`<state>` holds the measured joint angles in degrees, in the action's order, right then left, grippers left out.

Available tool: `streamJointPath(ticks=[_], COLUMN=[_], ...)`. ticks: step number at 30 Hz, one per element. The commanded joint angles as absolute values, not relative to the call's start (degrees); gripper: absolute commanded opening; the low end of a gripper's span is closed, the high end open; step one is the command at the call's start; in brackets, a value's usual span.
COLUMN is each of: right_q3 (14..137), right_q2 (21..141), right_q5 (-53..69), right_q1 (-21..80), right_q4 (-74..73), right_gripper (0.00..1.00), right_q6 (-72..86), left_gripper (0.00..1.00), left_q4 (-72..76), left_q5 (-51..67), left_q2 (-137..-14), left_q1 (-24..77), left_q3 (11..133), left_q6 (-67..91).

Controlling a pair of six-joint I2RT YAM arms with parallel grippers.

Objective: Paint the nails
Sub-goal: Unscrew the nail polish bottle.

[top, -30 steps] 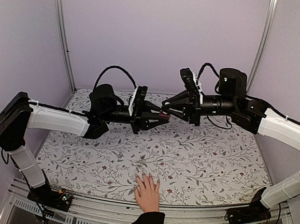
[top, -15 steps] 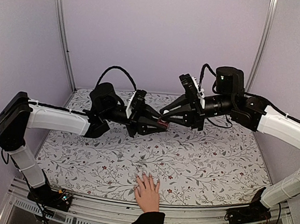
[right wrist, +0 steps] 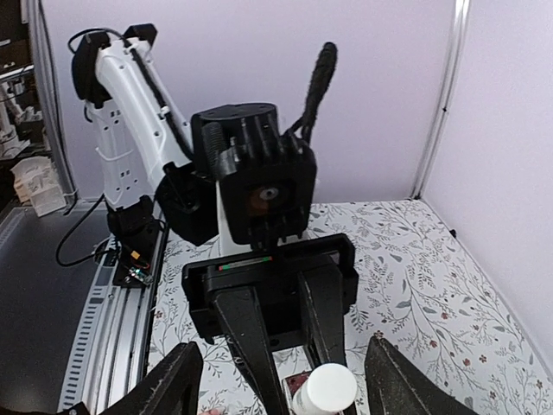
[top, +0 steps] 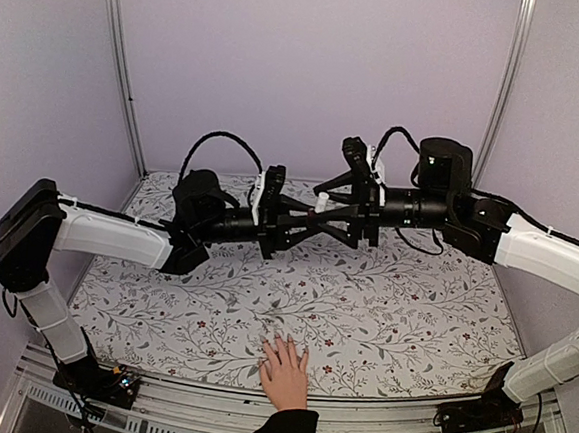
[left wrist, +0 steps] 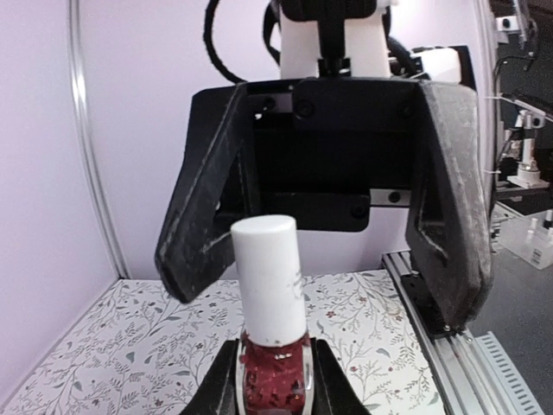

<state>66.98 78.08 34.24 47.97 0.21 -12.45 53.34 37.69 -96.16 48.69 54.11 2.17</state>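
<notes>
A small dark-red bottle (left wrist: 275, 367) with a white cap (left wrist: 270, 277) stands upright between the pads of my left gripper (left wrist: 275, 380), which is shut on its glass body. In the top view the left gripper (top: 309, 222) meets my right gripper (top: 322, 209) above the middle of the table. The right gripper (right wrist: 292, 387) is open, its fingers (left wrist: 203, 220) standing apart on either side of the cap (right wrist: 331, 388) without touching it. A light-skinned hand (top: 285, 375) with a black cuff lies flat at the table's near edge, and its nails (top: 282, 340) point toward the arms, far below both grippers.
The table carries a floral-patterned cloth (top: 393, 305). An aluminium rail (top: 184, 409) runs along the near edge by the arm bases. Purple walls with metal posts (top: 121, 63) close the back and both sides.
The right gripper was shut at the bottle's top and has now opened wide around the cap. Both grippers have stayed at about the same height. The hand has not moved.
</notes>
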Motion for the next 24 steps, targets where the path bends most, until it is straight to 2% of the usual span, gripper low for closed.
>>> streamJointPath(ticks=[1,4,9,16,21,24], right_q3=[66.7,67.1,66.6,66.3,66.0,66.0], right_q2=[77.1,78.0,78.8,80.6,80.7,80.8], right_q5=[21.4,15.2,10.6,11.6,11.3,11.6], right_q1=[48.1,48.1,48.1,48.1,48.1,48.1], right_q4=[4.3,4.1,4.6,5.6,5.7,5.4], right_gripper=[0.67,0.67,0.61,0.46,0.44,0.4], right_q6=[-5.5,-2.1,2.6,6.8,8.6,9.0], left_gripper=[0.0,0.0,0.0,0.0,0.0,0.0], left_q4=[56.2,55.4,53.2,49.2,48.9,48.8], left_q5=[26.7,21.7,14.3,7.2,5.3,4.8], left_q2=[-94.4,-94.2,-94.4,-96.1,-96.3,-96.4], left_q1=[48.5,49.2,51.4,54.5,55.1,55.3], left_q3=[52.7,52.5,52.9,55.4,55.6,55.9], left_q6=[1.4,0.2,-4.0,-9.1,-9.9,-10.1])
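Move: The left hand still holds the nail polish bottle's red body right between its pads, so the white cap stands about 3 cm above that hand. The right hand is open around the cap: the cap lies about 1 cm ahead and 1 cm to its left, near its fingertips and roughly level with them, with the red body some 3 cm lower. Both hands swing forward, right 7 cm, left 4 cm keeping the bottle, as the right's fingers narrow around the cap. ##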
